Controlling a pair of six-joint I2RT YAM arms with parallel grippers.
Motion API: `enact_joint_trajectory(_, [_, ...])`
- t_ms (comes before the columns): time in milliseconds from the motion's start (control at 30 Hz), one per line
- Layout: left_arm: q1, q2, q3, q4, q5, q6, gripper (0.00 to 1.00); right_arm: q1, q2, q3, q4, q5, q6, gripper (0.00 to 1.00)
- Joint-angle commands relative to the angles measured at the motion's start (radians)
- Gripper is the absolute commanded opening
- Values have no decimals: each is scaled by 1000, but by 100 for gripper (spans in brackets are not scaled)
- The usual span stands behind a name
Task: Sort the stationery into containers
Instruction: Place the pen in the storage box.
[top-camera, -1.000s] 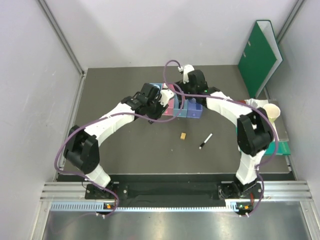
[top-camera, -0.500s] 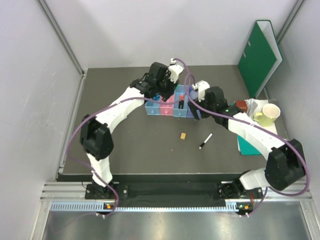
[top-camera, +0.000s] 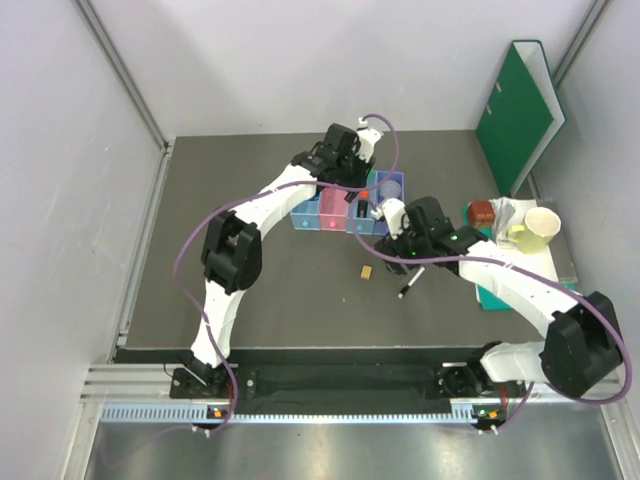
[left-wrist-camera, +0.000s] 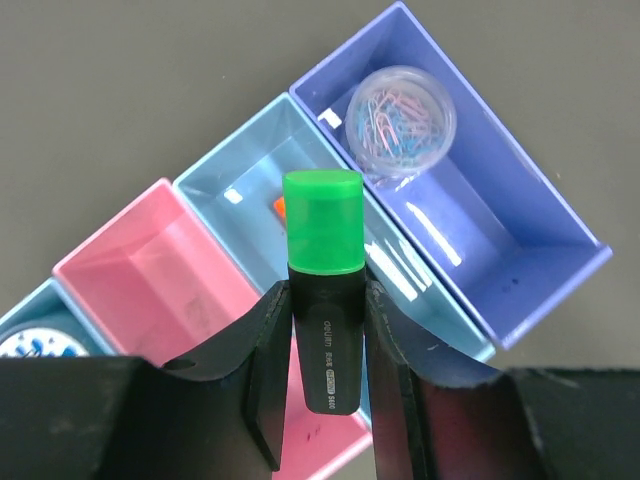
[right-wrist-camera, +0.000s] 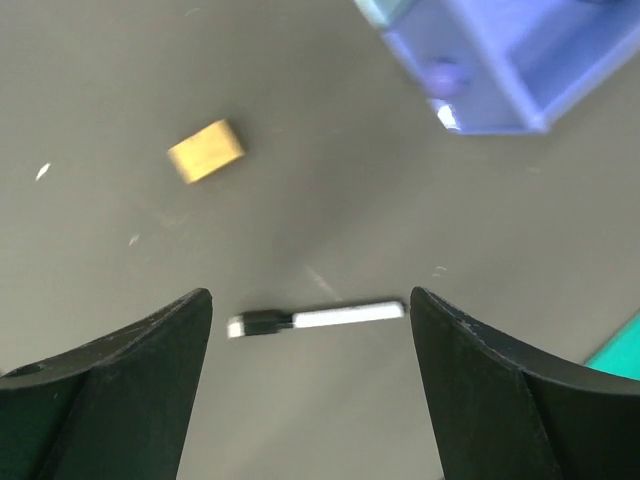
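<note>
My left gripper (left-wrist-camera: 325, 292) is shut on a black highlighter with a green cap (left-wrist-camera: 322, 225), held above the row of containers (top-camera: 330, 212). Below it lie the pink tray (left-wrist-camera: 150, 270) and a light blue tray (left-wrist-camera: 250, 185) with a small orange item (left-wrist-camera: 279, 206) inside. The purple tray (left-wrist-camera: 540, 240) holds a round pot of paper clips (left-wrist-camera: 400, 122). A blue patterned tin (left-wrist-camera: 30, 345) shows at the left edge. My right gripper (right-wrist-camera: 310, 295) is open above a thin pen (right-wrist-camera: 318, 319) lying on the table. The orange eraser (right-wrist-camera: 205, 150) lies apart from it.
A green ring binder (top-camera: 520, 100) leans at the back right. A cream cup (top-camera: 540, 228), a reddish-brown object (top-camera: 483, 212) and a teal flat tray (top-camera: 497, 295) sit at the right edge. Grey walls close in the dark mat on the left and at the back.
The left arm has swung right along the tray row with the highlighter. The right arm has pulled back from the trays to above the pen, its jaws slightly narrower.
</note>
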Motion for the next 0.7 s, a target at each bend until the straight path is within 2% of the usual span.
enact_joint_trajectory(0, [-1,52,74,72,24,-43,13,60,75,35,-2,-30,-44,79])
enact_joint_trajectory(267, [0,136,99,118,16,-46,13,124,267,118,57,-40,-8,78])
enact_joint_trajectory(567, [18,180,89,152,4,-35,13,152,365,185,89,-42,-6,75])
enact_joint_trajectory(667, [18,190,80,161,6,-33,17,155,396,204,98,-40,-5,74])
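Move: The light-blue compartment of the storage box, where the orange-capped pen already lies, is about 3 cm ahead of the left hand, 2 cm to its right and 12 cm below. The pink compartment is 3 cm ahead and 5 cm left, the purple one 3 cm ahead and 9 cm right. From the right hand, the yellow block lies about 7 cm left, level fore and aft, 9 cm down; the white pen is 2 cm back and 4 cm right. The green-capped pen, still pinched in the left fingers, is lowered some 6.5 cm towards the light-blue compartment, easing forward and a little right, the wrist almost still. Meanwhile the open right hand closes in on the yellow block, sinking about 6 cm early on and sweeping 6.5 cm left throughout, tipping its fingers steeper and turning roughly 10 degrees counter-clockwise. ##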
